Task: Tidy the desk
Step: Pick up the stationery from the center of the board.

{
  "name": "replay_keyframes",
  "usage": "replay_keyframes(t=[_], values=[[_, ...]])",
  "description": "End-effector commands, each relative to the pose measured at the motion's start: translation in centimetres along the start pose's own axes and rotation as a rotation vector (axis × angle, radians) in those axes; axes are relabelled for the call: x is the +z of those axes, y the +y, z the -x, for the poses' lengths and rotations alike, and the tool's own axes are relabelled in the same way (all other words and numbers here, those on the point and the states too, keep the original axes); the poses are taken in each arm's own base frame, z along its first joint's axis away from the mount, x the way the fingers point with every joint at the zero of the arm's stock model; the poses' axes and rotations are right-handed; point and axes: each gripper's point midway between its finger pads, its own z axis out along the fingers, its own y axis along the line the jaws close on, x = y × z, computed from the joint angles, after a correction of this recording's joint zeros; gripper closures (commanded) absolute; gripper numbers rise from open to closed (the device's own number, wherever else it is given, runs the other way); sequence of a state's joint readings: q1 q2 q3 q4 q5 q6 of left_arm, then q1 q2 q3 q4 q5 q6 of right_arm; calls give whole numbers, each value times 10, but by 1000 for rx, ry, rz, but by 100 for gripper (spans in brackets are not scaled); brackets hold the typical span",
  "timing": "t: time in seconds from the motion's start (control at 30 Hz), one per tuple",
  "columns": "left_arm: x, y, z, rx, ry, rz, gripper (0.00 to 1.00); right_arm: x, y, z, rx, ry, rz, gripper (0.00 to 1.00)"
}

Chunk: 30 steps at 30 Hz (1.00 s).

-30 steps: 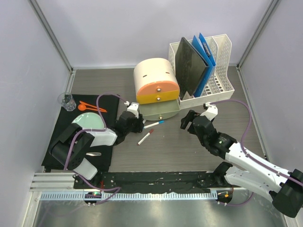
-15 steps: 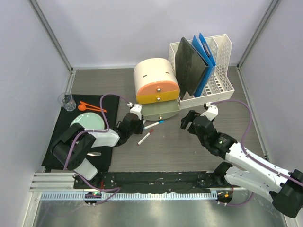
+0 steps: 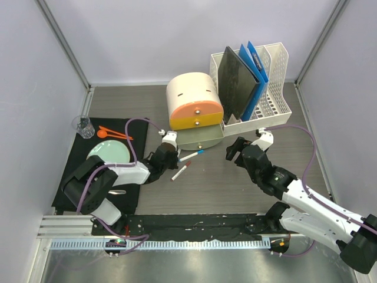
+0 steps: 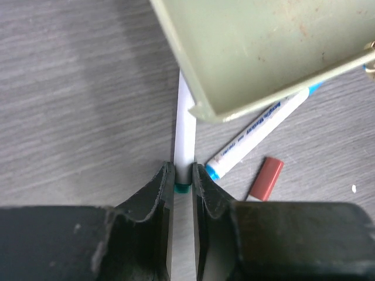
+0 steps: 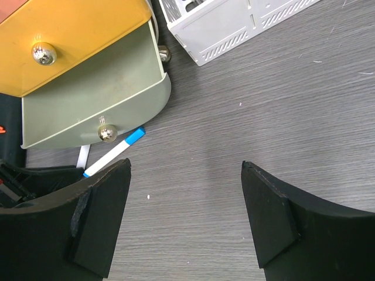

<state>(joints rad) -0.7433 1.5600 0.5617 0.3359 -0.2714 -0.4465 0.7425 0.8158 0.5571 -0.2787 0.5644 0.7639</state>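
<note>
The desk (image 3: pixel 235 188) is dark wood-grain. My left gripper (image 3: pixel 170 154) is low on it in front of the open green drawer (image 3: pixel 200 138). In the left wrist view the gripper (image 4: pixel 183 175) is shut on a white marker with a teal end (image 4: pixel 184 134) that runs under the drawer's corner (image 4: pixel 263 52). A blue-capped marker (image 4: pixel 258 132) and a red-capped marker (image 4: pixel 266 178) lie just to its right. They also show in the top view: the blue one (image 3: pixel 191 155), the red one (image 3: pixel 180 171). My right gripper (image 3: pixel 235 150) is open and empty (image 5: pixel 186 205), right of the drawer.
A cream drawer unit (image 3: pixel 194 100) with an orange drawer (image 5: pixel 70 41) stands at the back. A white file rack (image 3: pixel 259 76) with folders is to its right. A black mat (image 3: pixel 82 177) at the left holds a green plate (image 3: pixel 109 152), orange cutlery (image 3: pixel 112 132) and a glass (image 3: pixel 82 125).
My left gripper has moved a little right, toward the markers and the drawer's front. The right arm has hardly moved.
</note>
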Motion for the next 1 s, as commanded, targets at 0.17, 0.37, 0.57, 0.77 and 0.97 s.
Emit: replay_keyframes(t=[0.17,0.37,0.57,0.77,0.97], values=[[-41,30,-56,-59,236,167,100,-2,1,10,31,-38,-3,19],[-64,34,-42,-88,216,196,100,-4,2,11,33,-39,3,19],[-92,38,-12,-81,169,212,100,-3,2,12,31,-41,1,19],[-122,25,30,-38,81,111,100,-4,3,15,29,-48,2,19],[-153,3,67,96,6,-55,100,-7,2,21,26,-69,-4,19]])
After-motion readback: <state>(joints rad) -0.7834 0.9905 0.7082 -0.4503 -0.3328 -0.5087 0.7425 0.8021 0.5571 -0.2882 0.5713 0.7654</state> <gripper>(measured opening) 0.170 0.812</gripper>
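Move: The left fingers already pinch the near end of the green marker, whose middle is about 5 cm ahead and 2 cm right, its far part under the open drawer. The drawer's middle lies some 8 cm ahead and 10 cm right, slightly above. The blue marker lies about 7 cm right, level with the hand; the red marker 7 cm back and 2 cm right. From the right hand, the green marker is roughly 23 cm left, 3 cm ahead and 13 cm below. Keep the left fingers shut on the green marker's end and draw it low, back and to the left, out from under the drawer, some 8 cm in all, tipping the fingers down about 10 degrees with a slight counter-clockwise turn. Then lift quickly and nearly straight up, about 10 cm above the bare board, letting the wrist come mostly back to its first attitude. ##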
